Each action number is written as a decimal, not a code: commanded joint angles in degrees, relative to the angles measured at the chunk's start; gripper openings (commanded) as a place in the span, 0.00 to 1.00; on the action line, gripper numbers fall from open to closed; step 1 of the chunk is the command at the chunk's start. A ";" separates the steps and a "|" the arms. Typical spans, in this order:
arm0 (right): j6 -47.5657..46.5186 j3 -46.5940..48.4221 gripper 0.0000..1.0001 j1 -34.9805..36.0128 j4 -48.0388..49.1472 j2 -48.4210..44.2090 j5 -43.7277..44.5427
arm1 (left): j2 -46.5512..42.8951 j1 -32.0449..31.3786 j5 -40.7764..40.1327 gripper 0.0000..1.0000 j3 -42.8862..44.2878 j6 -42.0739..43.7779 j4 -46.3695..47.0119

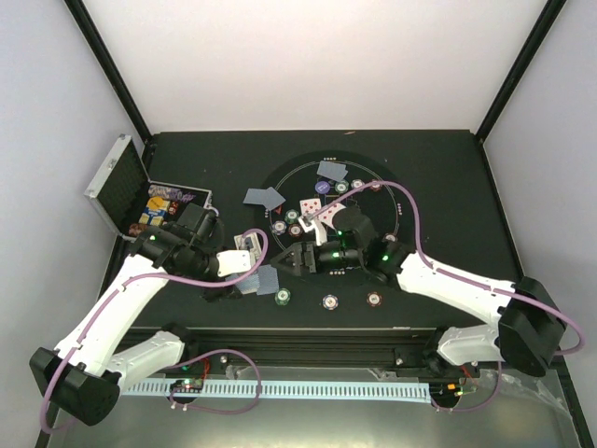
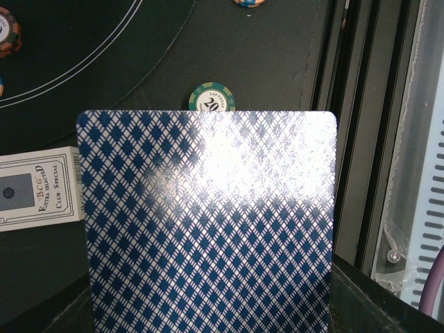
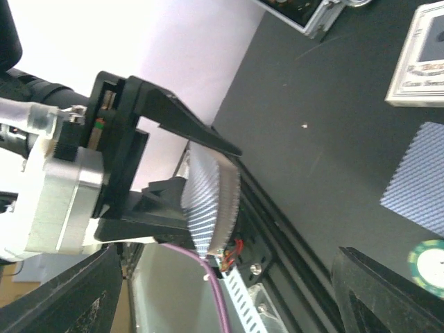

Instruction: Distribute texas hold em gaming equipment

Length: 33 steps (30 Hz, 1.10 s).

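My left gripper [image 1: 254, 278] is shut on a deck of blue-backed playing cards [image 2: 208, 229]; the deck hides its fingers in the left wrist view. The right wrist view shows that deck [image 3: 211, 194] edge-on between the left jaws. My right gripper [image 3: 225, 281] faces it from the right, open, with nothing between its fingers [image 3: 388, 291]. A single card [image 3: 416, 177] lies flat on the table beside a green chip [image 2: 211, 100]. On the round mat [image 1: 403, 201] lie more cards [image 1: 331, 171], face-up cards [image 1: 311, 207], several chips [image 1: 295, 231] and a purple button [image 1: 323, 187].
The open silver case [image 1: 121, 182] stands at the far left with chips inside. A white card box [image 2: 38, 187] lies left of the deck. Three chips [image 1: 330, 301] [image 1: 374, 300] sit near the table's front edge, beyond which a black rail [image 2: 347, 139] runs.
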 commanded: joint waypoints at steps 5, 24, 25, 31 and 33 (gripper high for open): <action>6.64 0.58 0.81 3.70 10.40 4.13 -1.90 | 0.01 0.15 1.70 0.02 1.47 0.25 -0.07; 10.28 5.17 0.70 6.83 19.11 16.59 -6.21 | -0.24 0.16 1.02 0.01 1.78 0.25 -0.64; 10.37 6.03 0.70 7.05 19.35 17.57 -6.54 | -0.26 0.15 0.95 0.02 1.83 0.25 -0.61; 12.66 8.40 0.67 7.96 23.32 22.88 -9.02 | -0.22 0.15 1.08 0.01 1.78 0.16 -0.70; 12.82 8.25 0.64 7.97 23.86 23.99 -9.50 | -0.32 0.15 1.00 0.02 1.76 0.24 -0.70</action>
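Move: My left hand already holds the deck of cards, its middle about 2 cm to that hand's right and 2 cm below. From my empty right hand the deck is some 11 cm left, 3 cm back and 4 cm lower. About 19 cm below my right hand, on the table, lie a loose card 5 cm back and 6 cm left, the green chip 10 cm back and 4 cm left, and the card box 3 cm ahead and 12 cm left. I keep the deck still in my left hand and bring my right hand left to it, about 9 cm, sinking some 3 cm and easing slightly back. On the way I turn the right wrist some 15 degrees and narrow its fingers a little, still well open, until a finger reaches over the deck's face; whether it touches can't be seen. ##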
